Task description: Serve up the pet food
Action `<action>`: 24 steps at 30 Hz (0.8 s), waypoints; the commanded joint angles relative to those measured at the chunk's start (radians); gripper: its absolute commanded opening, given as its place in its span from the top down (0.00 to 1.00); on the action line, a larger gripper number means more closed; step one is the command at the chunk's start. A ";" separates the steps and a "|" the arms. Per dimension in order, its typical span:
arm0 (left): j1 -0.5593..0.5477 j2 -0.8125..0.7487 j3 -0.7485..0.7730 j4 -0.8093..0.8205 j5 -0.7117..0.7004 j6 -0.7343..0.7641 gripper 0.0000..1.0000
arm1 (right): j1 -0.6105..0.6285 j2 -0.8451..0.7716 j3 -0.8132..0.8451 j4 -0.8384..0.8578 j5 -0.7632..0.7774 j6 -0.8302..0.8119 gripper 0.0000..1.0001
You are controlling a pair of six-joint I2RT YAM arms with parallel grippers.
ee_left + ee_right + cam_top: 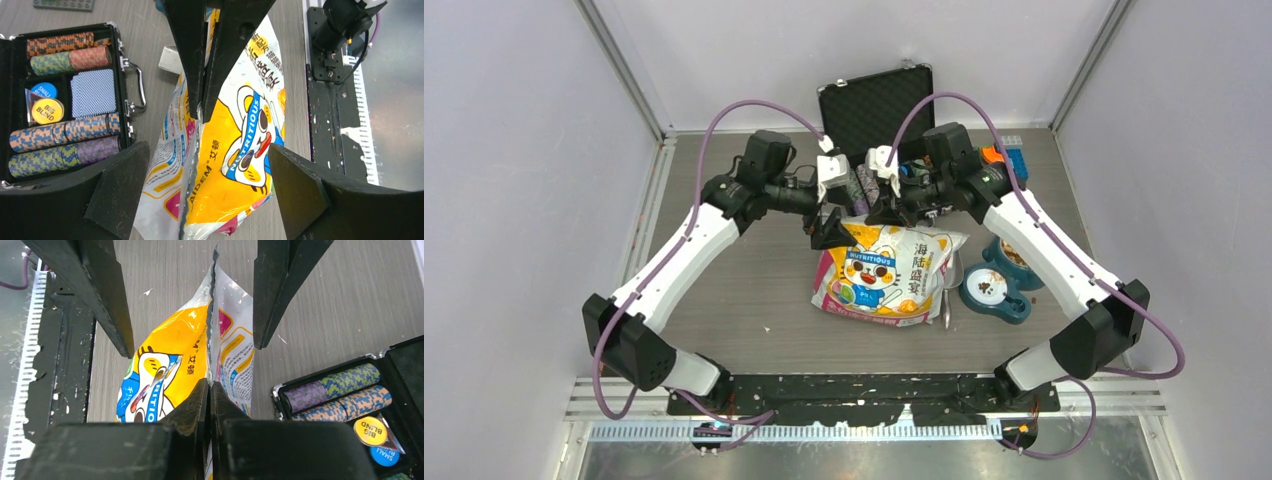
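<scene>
The cartoon-cat printed bag (889, 272) lies in the middle of the table, its top edge lifted toward the far side. My right gripper (210, 385) is shut on the bag's top seam (214, 330); in the top view that gripper (886, 212) is at the bag's far edge. My left gripper (207, 150) is open, with one finger on each side of the same raised edge of the bag (235, 165) and touching neither side. A few brown pieces of pet food (990, 288) lie in the teal double bowl (972, 296) right of the bag.
An open black case of striped poker chips (65, 100) stands behind the bag, its lid (874, 100) upright. A slim grey utensil (947, 295) lies between bag and bowl. Orange and blue items (1004, 158) sit at the back right. Grey walls close in both sides.
</scene>
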State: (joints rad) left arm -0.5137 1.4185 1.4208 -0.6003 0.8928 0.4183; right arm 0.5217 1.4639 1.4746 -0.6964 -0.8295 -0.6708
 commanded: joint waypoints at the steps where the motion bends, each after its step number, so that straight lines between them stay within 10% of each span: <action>1: -0.015 0.023 0.076 -0.079 -0.002 0.072 0.10 | 0.016 0.013 0.094 -0.088 -0.031 -0.042 0.95; 10: -0.031 0.108 0.151 -0.163 -0.070 0.093 0.50 | 0.017 -0.054 0.071 -0.094 -0.102 -0.079 0.95; 16: -0.031 0.123 0.172 -0.207 -0.078 0.121 0.57 | 0.017 -0.097 0.040 -0.024 -0.080 -0.026 0.94; 21: -0.031 0.102 0.157 -0.200 -0.080 0.135 1.00 | 0.017 -0.128 -0.028 -0.024 -0.029 -0.105 0.58; 24: -0.031 0.093 0.157 -0.196 -0.076 0.124 1.00 | 0.024 -0.143 -0.053 -0.063 -0.023 -0.169 0.49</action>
State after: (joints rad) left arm -0.5472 1.5455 1.5555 -0.7963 0.8234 0.5346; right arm 0.5312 1.3785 1.4422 -0.7483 -0.8444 -0.7509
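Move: The left part of the bag's top edge runs between my open left fingers, about 1 cm ahead and 2 cm below my left hand point. For my right hand, already pinching the same edge farther right, that part lies level ahead, about 7 cm to its left and 1 cm down. From my left hand, the chip case is some 18 cm ahead, 11 cm right and 24 cm down; the metal scoop is roughly 3 cm back, 23 cm right, 25 cm down. I sink my left hand about 2.5 cm over the bag's top edge, with a slight reach forward, tipping its fingers a little further down, and shut them to pinch the edge. My right hand keeps its pinch while easing back, then opens about halfway, lets go of the edge and ends roughly 2.5 cm back and 1 cm higher, its fingers still either side. ##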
